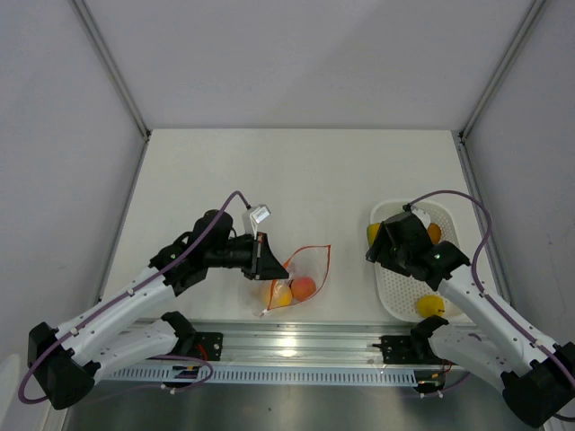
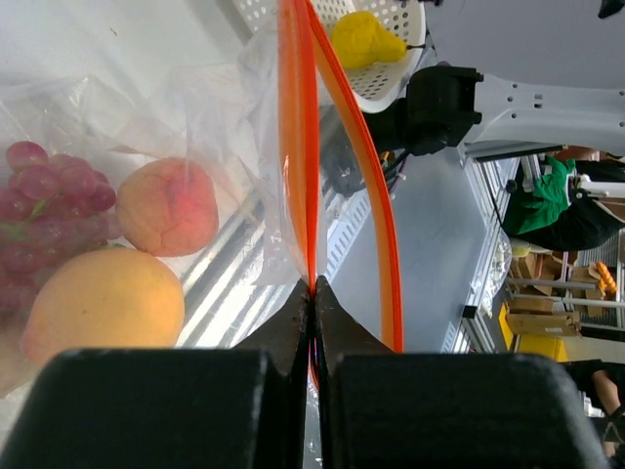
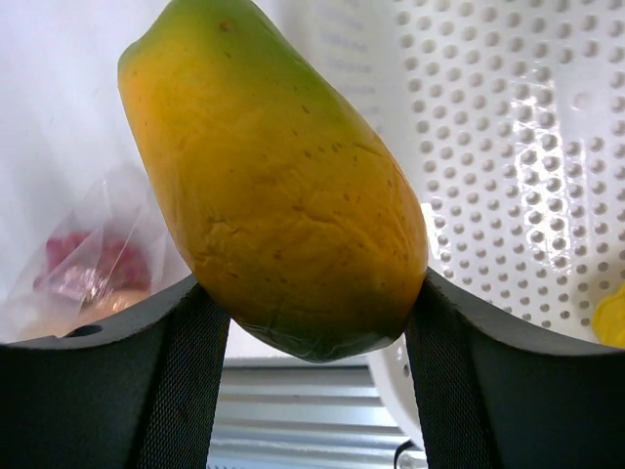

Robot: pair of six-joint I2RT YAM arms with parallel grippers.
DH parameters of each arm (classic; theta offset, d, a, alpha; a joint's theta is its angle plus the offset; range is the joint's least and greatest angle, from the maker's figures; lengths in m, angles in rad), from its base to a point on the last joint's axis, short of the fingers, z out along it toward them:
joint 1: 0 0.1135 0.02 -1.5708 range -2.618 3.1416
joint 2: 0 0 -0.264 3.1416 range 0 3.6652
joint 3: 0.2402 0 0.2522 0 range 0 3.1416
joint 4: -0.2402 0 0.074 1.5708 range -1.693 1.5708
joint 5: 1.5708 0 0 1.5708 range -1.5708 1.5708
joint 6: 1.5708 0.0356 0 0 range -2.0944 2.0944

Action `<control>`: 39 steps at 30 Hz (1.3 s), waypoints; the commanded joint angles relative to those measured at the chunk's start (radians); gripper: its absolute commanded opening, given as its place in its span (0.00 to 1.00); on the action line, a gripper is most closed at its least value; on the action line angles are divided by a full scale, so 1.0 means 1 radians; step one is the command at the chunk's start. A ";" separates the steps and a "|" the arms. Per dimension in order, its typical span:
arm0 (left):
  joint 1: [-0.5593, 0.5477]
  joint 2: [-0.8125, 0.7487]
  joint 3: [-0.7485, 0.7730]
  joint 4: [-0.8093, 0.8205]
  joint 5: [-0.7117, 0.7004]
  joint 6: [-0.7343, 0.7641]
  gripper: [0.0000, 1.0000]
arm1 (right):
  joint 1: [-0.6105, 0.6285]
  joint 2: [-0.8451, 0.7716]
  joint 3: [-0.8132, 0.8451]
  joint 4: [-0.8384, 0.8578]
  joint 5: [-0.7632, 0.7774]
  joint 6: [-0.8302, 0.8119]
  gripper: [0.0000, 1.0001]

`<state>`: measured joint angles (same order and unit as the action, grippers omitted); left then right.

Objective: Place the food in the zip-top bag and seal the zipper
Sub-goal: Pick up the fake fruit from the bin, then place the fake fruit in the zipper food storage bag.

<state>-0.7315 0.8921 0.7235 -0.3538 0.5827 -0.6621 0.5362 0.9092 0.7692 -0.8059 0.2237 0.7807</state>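
The clear zip-top bag [image 1: 305,269] lies near the table's front edge, its mouth held open. My left gripper [image 1: 266,259] is shut on the orange-red zipper [image 2: 296,147] strip at the mouth's edge, jaws [image 2: 312,291] pressed together on it. Inside the bag are red grapes [image 2: 39,210], a peach-coloured fruit [image 2: 168,205] and a yellow-orange fruit [image 2: 103,313]. My right gripper [image 3: 317,303] is shut on a yellow-green elongated fruit [image 3: 283,186], held above the left rim of the white tray [image 1: 373,235]. The bag [image 3: 88,274] shows to its left.
The white perforated tray [image 1: 400,287] stands at the right, holding a yellow fruit [image 1: 431,305] near its front and an orange one [image 1: 435,232] at its back. An aluminium rail [image 1: 296,341] runs along the near edge. Grey walls enclose the table.
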 commanded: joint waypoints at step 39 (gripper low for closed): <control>0.026 0.027 0.136 -0.011 -0.101 0.018 0.01 | 0.671 0.209 0.466 -0.141 -0.055 -0.152 0.00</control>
<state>-0.7128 0.9596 0.8047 -0.3702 0.5133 -0.6643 1.2030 1.1095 1.1831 -0.8890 0.1596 0.6201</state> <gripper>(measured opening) 0.005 0.668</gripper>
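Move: The bag's open mouth, where the mango already in the right fingers is headed, lies about 16 cm to the right hand's left and 11 cm back, at nearly its height. The peach in the bag is some 17 cm left, 12 cm back and 9 cm lower; the green apple in the bin is about 12 cm right, 9 cm ahead and 9 cm lower. From the left hand, the mouth is roughly 5 cm right, level fore and aft, and 4 cm below. The mango, still gripped by the right fingers, is carried out from over the bin, left about 16 cm, back and up some 10 cm each, to the bag's mouth beside the left fingertips, while the right hand swings nearly 50 degrees counter-clockwise and then all but stops. The left hand keeps its shut pinch on the orange zipper edge and eases about 3 cm forward. ##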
